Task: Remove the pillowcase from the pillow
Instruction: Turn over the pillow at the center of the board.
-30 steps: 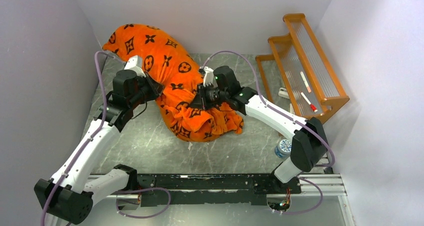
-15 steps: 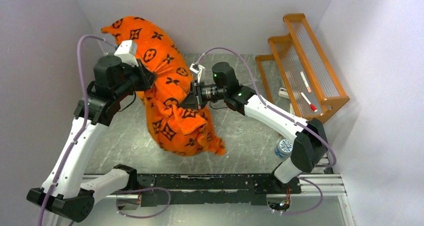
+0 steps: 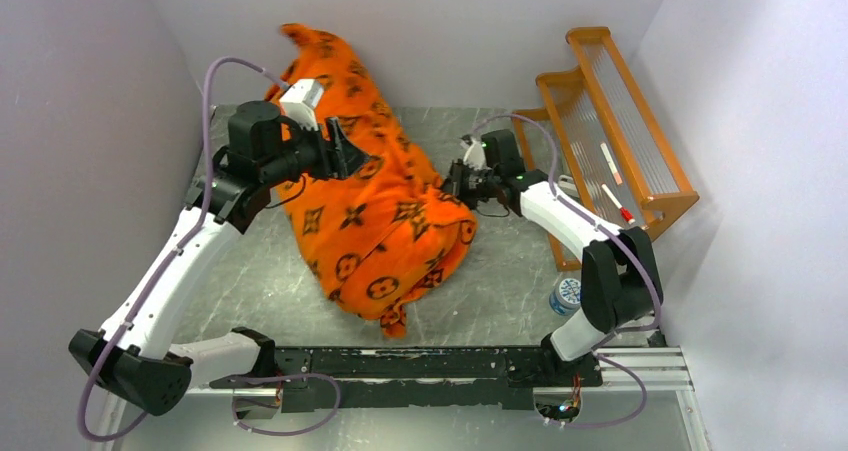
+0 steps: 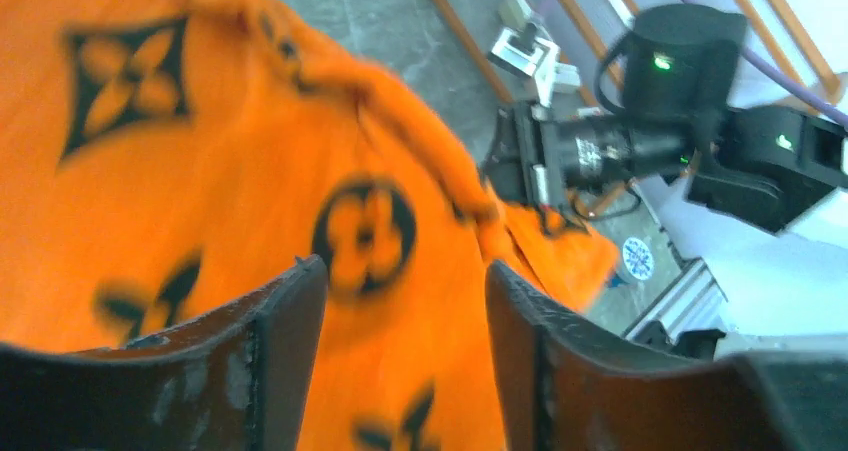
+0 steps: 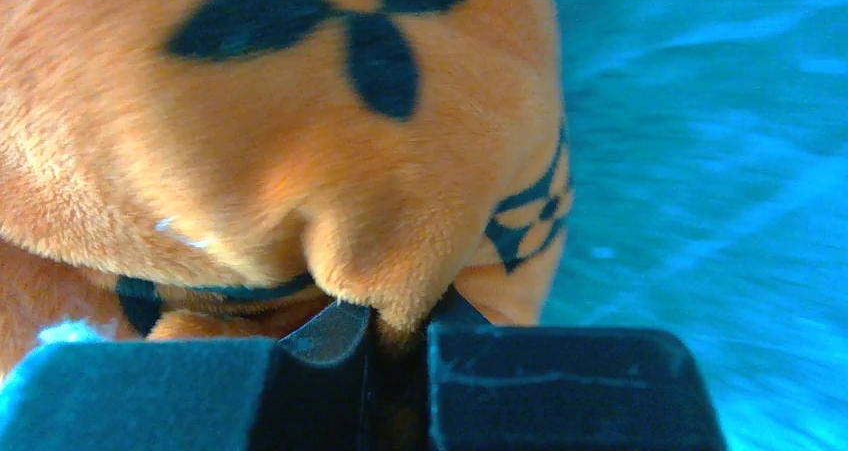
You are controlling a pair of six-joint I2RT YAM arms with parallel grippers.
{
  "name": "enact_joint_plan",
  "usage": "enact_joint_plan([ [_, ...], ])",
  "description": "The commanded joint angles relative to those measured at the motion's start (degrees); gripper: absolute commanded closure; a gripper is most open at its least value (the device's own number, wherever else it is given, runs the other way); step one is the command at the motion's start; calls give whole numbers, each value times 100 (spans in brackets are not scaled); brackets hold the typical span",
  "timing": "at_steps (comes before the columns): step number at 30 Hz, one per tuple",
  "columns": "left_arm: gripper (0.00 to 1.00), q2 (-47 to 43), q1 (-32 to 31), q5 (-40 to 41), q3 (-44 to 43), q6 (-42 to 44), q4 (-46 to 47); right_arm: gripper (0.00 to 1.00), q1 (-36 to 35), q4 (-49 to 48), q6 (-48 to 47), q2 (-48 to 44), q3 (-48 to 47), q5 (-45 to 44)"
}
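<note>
The orange pillowcase [image 3: 385, 216] with dark brown motifs lies bulging across the table, from the back wall toward the front rail. The pillow is hidden inside it. My left gripper [image 3: 345, 156] hovers over the upper part of the bundle, jaws open. In the left wrist view the left gripper [image 4: 405, 301] has only the pillowcase [image 4: 200, 171] showing beyond the gap, nothing pinched. My right gripper [image 3: 455, 186] is at the bundle's right edge. In the right wrist view the right gripper [image 5: 400, 321] is shut on a plush fold of the pillowcase [image 5: 300, 151].
An orange wooden rack [image 3: 610, 121] stands at the right against the wall with pens on its shelves. A small bottle [image 3: 568, 293] sits by the right arm's base. White walls close in the left, back and right sides.
The left gripper has opened and let go of the pillowcase, swinging right. The bundle has dropped and spread toward the right. The right gripper has pulled its fold rightward toward the rack.
</note>
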State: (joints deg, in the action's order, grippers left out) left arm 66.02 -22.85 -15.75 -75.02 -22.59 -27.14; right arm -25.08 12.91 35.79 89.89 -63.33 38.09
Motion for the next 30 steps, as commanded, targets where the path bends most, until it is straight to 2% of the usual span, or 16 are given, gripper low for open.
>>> enact_joint_plan([
  [1,13,55,-323,-214,-437,322,288,98,510,1058,-902,333,-220,-1650],
  [2,3,16,-340,-14,-451,416,216,93,566,1211,-1121,373,-349,-1650],
  [6,1,-297,-348,663,-247,520,155,54,591,1906,-1664,166,-960,-2166],
  [7,1,-355,-343,773,-142,503,111,48,592,1991,-1625,12,-1059,-2457],
  [12,1,-498,-342,2229,477,-150,-521,28,585,2127,-1473,-726,-1289,-3475],
  [14,1,-616,-332,2726,829,-350,-462,24,587,2105,-1492,-890,-1316,-3262],
  [16,1,-524,-154,2944,970,-304,-441,27,566,2039,-1671,-873,-1375,-2209],
  [17,1,-288,120,2835,912,-288,-493,27,511,2050,-1643,-834,-1437,-2045],
  [20,1,263,1351,1160,761,-549,-414,22,255,1644,-1655,-734,-1356,-1388],
  [23,1,299,1863,95,1346,-977,425,16,-121,1751,-1897,-146,-1519,-997],
  [24,2,245,1915,-131,1610,-1139,916,6,-296,2021,-2057,189,-1667,-1048],
  [25,1,196,1929,-380,1951,-1346,1306,1,-458,2321,-2184,543,-1820,-1272],
  [29,1,263,2003,-1679,3499,-2366,3668,2,-839,2401,-2093,1377,-1530,-2685],
  [30,1,366,2002,-1973,3797,-2586,4188,10,-829,2324,-2055,1522,-1409,-2820],
])
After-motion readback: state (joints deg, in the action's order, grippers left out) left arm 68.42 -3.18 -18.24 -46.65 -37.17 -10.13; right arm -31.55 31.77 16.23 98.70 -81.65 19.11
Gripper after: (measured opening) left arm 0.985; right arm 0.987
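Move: The pillow's middle lies about 26 cm below the left hand, some 4 cm ahead and 5 cm to its right; the pillow's near corner flap is roughly 22 cm back and 11 cm right of that hand, 31 cm below. The right hand, still pinching a fold of the pillow's right side, has the middle some 15 cm to its left, 3 cm ahead and 9 cm below. The wooden rack's middle stands about 37 cm right and 14 cm ahead of the right hand, at similar height. Right and down goes the right hand, about 11 cm sideways, opening to let go of its fold; it then rises clear and swings back left and down, wide open, its fingers straddling a bulge on the pillow's right side. The left hand, fingers opening fully, dips slightly right, then sweeps left and sinks some 17 cm towards the pillow's left side, tipping down and turning counter-clockwise roughly 20 degrees. ##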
